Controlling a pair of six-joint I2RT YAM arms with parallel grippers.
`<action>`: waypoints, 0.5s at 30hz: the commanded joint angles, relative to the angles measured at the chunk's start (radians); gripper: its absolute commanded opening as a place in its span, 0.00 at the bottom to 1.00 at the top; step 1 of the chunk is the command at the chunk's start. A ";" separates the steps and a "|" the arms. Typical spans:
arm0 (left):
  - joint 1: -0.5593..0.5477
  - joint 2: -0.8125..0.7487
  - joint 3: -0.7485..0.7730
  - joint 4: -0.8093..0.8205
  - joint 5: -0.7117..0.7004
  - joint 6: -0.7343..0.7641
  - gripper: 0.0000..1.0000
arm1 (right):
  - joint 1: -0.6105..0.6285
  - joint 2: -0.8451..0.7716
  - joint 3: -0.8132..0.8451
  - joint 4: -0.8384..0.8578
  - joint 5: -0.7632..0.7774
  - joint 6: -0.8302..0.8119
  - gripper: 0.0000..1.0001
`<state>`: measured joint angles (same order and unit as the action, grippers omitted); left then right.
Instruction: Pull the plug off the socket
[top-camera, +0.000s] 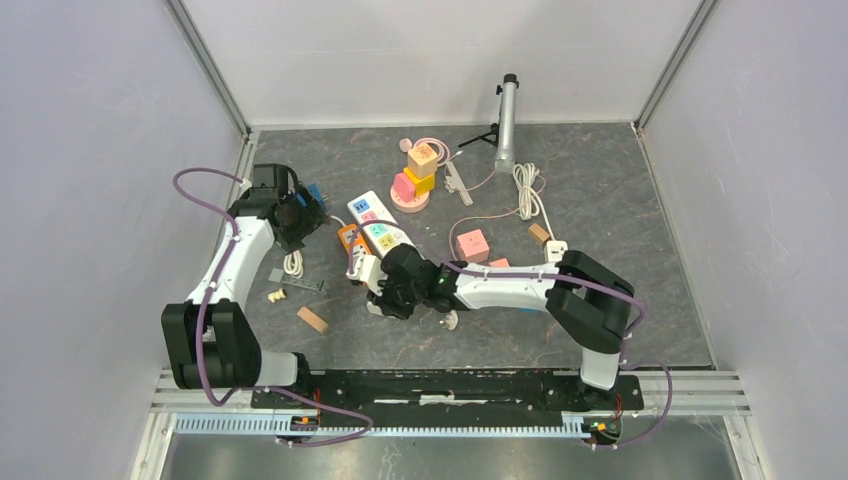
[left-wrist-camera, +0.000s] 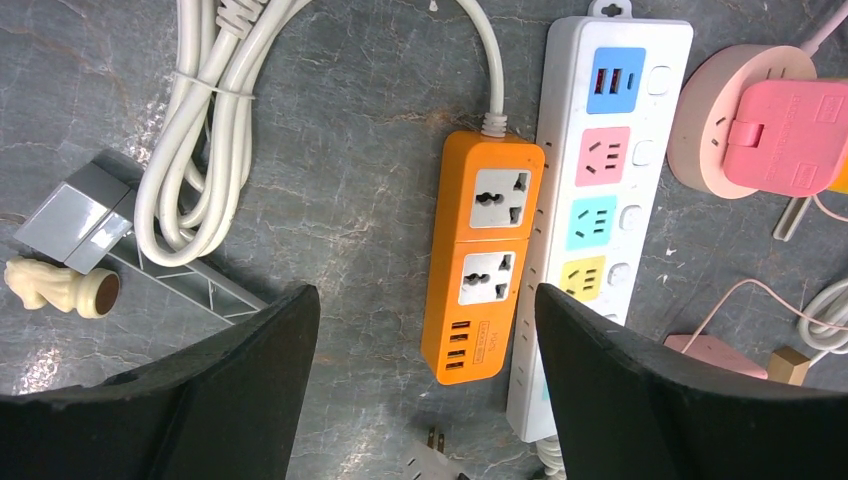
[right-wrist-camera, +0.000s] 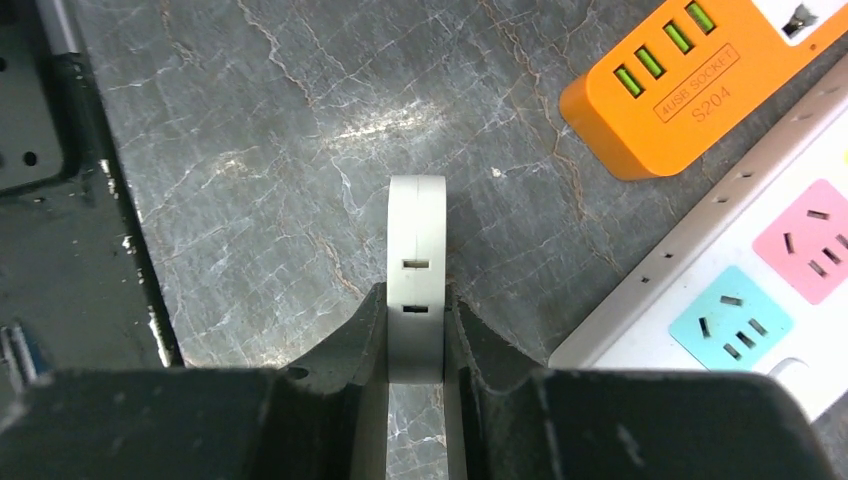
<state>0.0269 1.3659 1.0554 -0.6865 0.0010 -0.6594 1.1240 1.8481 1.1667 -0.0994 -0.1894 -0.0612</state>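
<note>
My right gripper (top-camera: 372, 277) is shut on a white plug (top-camera: 364, 268), pinched edge-on between its fingers in the right wrist view (right-wrist-camera: 416, 235). The plug is clear of every socket. Its bare prongs show at the bottom of the left wrist view (left-wrist-camera: 436, 440), just off the end of the orange socket strip (left-wrist-camera: 485, 255). Both sockets on the orange strip are empty. The strip lies beside the white multi-colour power strip (left-wrist-camera: 600, 190). My left gripper (left-wrist-camera: 425, 300) is open and empty, to the left of the orange strip's cord end.
A coiled white cable (left-wrist-camera: 205, 130), a grey bracket (left-wrist-camera: 85, 215) and a small ivory figure (left-wrist-camera: 55, 285) lie to the left. A pink round socket (left-wrist-camera: 745, 125) is at the right. Blocks (top-camera: 420, 175), a tripod tube (top-camera: 507, 125) and a wooden block (top-camera: 312, 319) are on the table.
</note>
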 joint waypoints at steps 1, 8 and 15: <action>0.006 0.006 -0.001 0.002 -0.015 0.020 0.85 | 0.055 0.002 0.030 0.015 0.167 -0.051 0.25; 0.007 0.017 -0.005 0.002 -0.007 0.018 0.86 | 0.120 -0.005 0.027 0.009 0.249 -0.128 0.58; 0.009 0.014 0.000 0.002 -0.006 0.025 0.86 | 0.128 -0.046 0.024 0.024 0.192 -0.145 0.66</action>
<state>0.0288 1.3838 1.0531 -0.6865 0.0013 -0.6590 1.2537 1.8488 1.1667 -0.1005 0.0097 -0.1814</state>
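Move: The right hand still pinches the white plug right at its fingertips, over bare table roughly 3 cm below. The orange power strip's middle lies some 11 cm ahead and 5 cm left of that hand, the white power strip's about 14 cm ahead and 3 cm to the right, and the wooden block 14 cm left and 2 cm nearer. From the left hand the plug lies about 16 cm back, 14 cm to the right and 10 cm lower. Back towards the base, and a little to the left, the right hand eases about 2 cm almost level over the bare table, opening its fingers from a narrow pinch to roughly two-thirds and letting go of the plug. As they part, the wrist tilts some 10 degrees, the fingertips swinging forward. ##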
